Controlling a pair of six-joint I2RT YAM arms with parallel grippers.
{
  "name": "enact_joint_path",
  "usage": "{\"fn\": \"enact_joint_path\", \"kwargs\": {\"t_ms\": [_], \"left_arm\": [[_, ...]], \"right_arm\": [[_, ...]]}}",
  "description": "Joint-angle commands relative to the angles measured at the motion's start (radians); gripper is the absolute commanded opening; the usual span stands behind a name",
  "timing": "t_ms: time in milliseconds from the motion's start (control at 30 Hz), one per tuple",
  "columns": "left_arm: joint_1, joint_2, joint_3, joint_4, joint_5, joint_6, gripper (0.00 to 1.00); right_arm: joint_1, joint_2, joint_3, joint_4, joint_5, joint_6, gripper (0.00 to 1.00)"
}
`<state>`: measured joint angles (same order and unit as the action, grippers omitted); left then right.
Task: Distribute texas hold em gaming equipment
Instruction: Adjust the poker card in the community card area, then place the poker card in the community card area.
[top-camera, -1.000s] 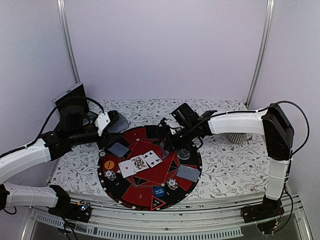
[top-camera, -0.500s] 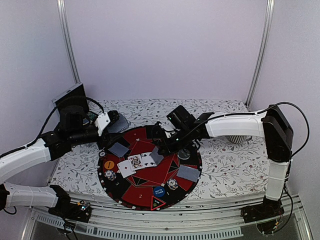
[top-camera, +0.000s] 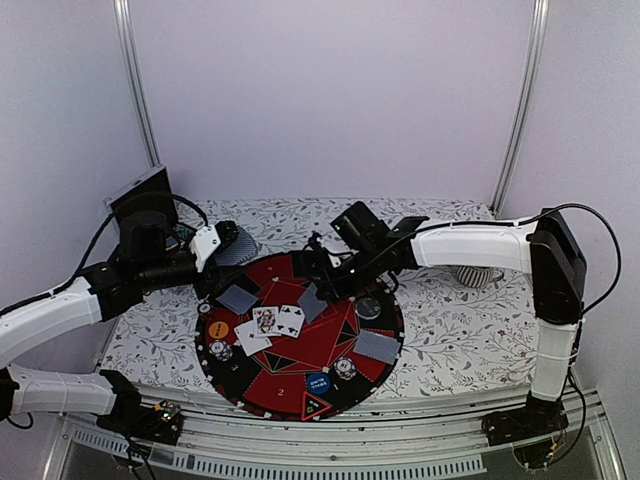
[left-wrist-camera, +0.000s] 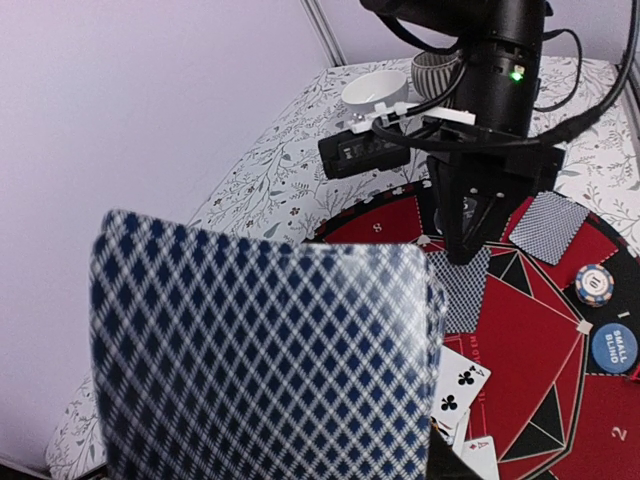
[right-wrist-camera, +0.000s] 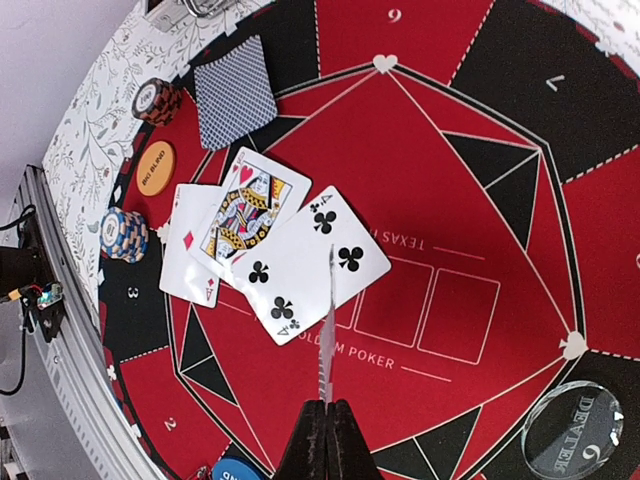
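A round red-and-black poker mat (top-camera: 330, 345) lies mid-table. My left gripper (top-camera: 222, 242) is shut on a deck of blue-backed cards (left-wrist-camera: 260, 350), which hides its fingers in the left wrist view. My right gripper (right-wrist-camera: 328, 405) is shut on one card (right-wrist-camera: 327, 320), seen edge-on, hanging just above the mat beside the four of clubs (right-wrist-camera: 305, 265). The four overlaps a king of hearts (right-wrist-camera: 245, 210), which overlaps an ace of diamonds (right-wrist-camera: 190, 245). Face-down cards (top-camera: 237, 298) (top-camera: 375, 347), chip stacks (right-wrist-camera: 157, 100) (right-wrist-camera: 125, 235), an orange button (right-wrist-camera: 156, 166), a blue button (top-camera: 318, 383) and a triangle marker (top-camera: 313, 405) sit on the mat.
A clear round disc (right-wrist-camera: 575, 435) lies on the mat's right side. A white bowl (left-wrist-camera: 375, 90) and a ribbed grey cup (left-wrist-camera: 435, 70) stand on the flowered cloth behind the right arm. Metal frame posts (top-camera: 135, 90) rise at the back corners.
My right gripper has carried its card leftward over the mat, slightly up from the face-up cards, which sit slightly further left. The left arm and its deck have not moved.
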<state>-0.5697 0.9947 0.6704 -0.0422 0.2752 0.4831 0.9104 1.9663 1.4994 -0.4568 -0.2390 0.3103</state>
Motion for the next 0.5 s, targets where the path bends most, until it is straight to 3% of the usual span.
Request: {"fn": "enact_joint_path", "kwargs": {"t_ms": [0, 133, 333, 467], "left_arm": [[-0.015, -0.014, 0.006, 0.013, -0.011, 0.005, 0.43], [-0.015, -0.010, 0.005, 0.016, -0.014, 0.005, 0.43], [-0.015, -0.014, 0.003, 0.019, -0.021, 0.005, 0.43], [-0.015, -0.016, 0.001, 0.025, -0.030, 0.005, 0.42]], "right_arm": [[0.006, -0.017, 0.083, -0.036, -0.016, -0.042, 0.02], [-0.018, -0.029, 0.090, -0.027, -0.056, -0.052, 0.02], [-0.049, -0.032, 0.185, -0.087, 0.154, -0.169, 0.02], [-0.049, -0.027, 0.209, -0.082, 0.212, -0.337, 0.02]]}}
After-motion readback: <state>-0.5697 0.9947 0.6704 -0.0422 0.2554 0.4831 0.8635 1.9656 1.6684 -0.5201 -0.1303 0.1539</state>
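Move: The ace of clubs just adjusted lies about 7 cm left of the right hand, 2 cm back and some 8 cm below. The face card overlaps it, about 12 cm left and 2 cm back of the hand; the ace of diamonds is some 15 cm left and 5 cm back. The dealer disc stands about 8 cm right, 2 cm ahead. From the left hand, the ace of clubs is roughly 8 cm right, level fore and aft, 18 cm below. The face-down card still pinched in the shut right fingers is lifted away from the ace of clubs: first nearly straight up by some 3 cm, edging slightly left, then faster forward and up towards the mat's far rim, about 5 cm out and 6 cm up in all. The wrist tips some 15 degrees late on, swinging the fingertips forward. ##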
